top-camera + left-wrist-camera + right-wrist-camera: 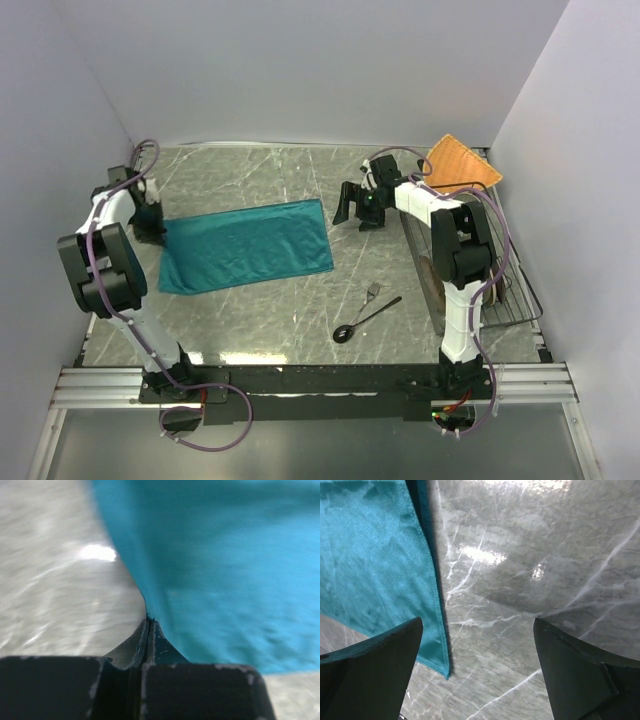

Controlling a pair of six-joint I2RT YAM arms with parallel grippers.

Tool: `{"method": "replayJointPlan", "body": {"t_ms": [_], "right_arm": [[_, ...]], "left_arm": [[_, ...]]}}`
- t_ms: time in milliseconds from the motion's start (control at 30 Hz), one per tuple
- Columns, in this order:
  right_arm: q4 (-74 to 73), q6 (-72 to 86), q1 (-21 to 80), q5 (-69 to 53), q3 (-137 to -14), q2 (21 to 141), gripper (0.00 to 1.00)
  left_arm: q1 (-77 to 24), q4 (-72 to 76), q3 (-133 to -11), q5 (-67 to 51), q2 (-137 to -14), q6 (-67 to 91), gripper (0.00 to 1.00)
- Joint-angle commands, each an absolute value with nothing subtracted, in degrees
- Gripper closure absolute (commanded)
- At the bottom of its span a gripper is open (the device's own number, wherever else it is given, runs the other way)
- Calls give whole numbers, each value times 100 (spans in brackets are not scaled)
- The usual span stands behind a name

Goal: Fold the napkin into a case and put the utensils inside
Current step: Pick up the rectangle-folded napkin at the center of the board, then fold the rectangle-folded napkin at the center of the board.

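The teal napkin (250,245) lies flat on the marble table, long side left to right. My left gripper (155,232) is at its left edge, jaws pressed together on the cloth's hem (147,616), and the napkin (225,570) spreads away to the right. My right gripper (352,212) hovers just past the napkin's far right corner, open wide over bare table (477,625). The napkin's hemmed right edge (432,605) lies beside its left finger (385,665). The silver fork (373,291) and the dark spoon (365,320) lie together on the table in front of the napkin's right end.
An orange woven cloth (460,165) lies at the back right corner. A wire rack (515,300) holding a round plate (432,280) stands along the right side beside the right arm. Grey walls close in the table on three sides.
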State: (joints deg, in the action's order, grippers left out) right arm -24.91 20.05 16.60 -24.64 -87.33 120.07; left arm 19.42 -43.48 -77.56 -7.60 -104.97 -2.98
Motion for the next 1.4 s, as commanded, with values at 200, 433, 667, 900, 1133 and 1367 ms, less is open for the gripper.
{"method": "replayJointPlan", "body": {"t_ms": [200, 433, 667, 900, 1133, 1367], "right_arm": [[-2549, 1960, 1556, -2891, -8728, 11628, 0], [-2699, 1810, 1512, -2988, -8658, 11549, 0], [-2496, 2056, 1485, -3120, -8429, 11584, 0], [-2189, 2320, 1485, -3260, -8288, 11645, 0], [-2065, 2470, 1494, -3375, -8350, 11821, 0], [-1995, 2549, 1485, -3340, -8376, 11900, 0]], "left_arm": [[511, -4615, -8499, -2627, -10775, 658, 99], [-421, -3921, -8999, -3155, -11591, 1475, 99], [-1080, -3481, -9545, -3586, -12260, 2214, 99], [-1572, -2831, -9589, -3849, -12568, 3032, 99], [-1758, -2505, -9720, -3999, -12849, 3471, 99], [-1916, -2356, -9835, -4086, -12981, 3603, 99]]}}
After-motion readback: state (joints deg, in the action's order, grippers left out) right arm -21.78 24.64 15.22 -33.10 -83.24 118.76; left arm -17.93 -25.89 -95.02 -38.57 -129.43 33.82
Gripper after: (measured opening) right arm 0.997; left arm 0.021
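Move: The left hand already pinches the middle of the napkin's left short edge, about 5 cm above the table. The opposite, right end lies some 44 cm to its right and 4 cm farther out. The fork is about 56 cm right and 16 cm back, and the black spoon about 56 cm right and 22 cm back. For the right hand, open beside the napkin, that right end is roughly 7 cm to the left, 3 cm back and a little lower. Rightward in one long sweep of about 38 cm, drifting some 7 cm forward, the left hand carries the pinched edge over the napkin towards its right end. It rises slightly at first, then sinks to about 2 cm below its starting height, slowing as it nears the end. The wrist tilts some 40 degrees so the fingertips swing to the right, turning slightly clockwise, with the fingers kept shut. ##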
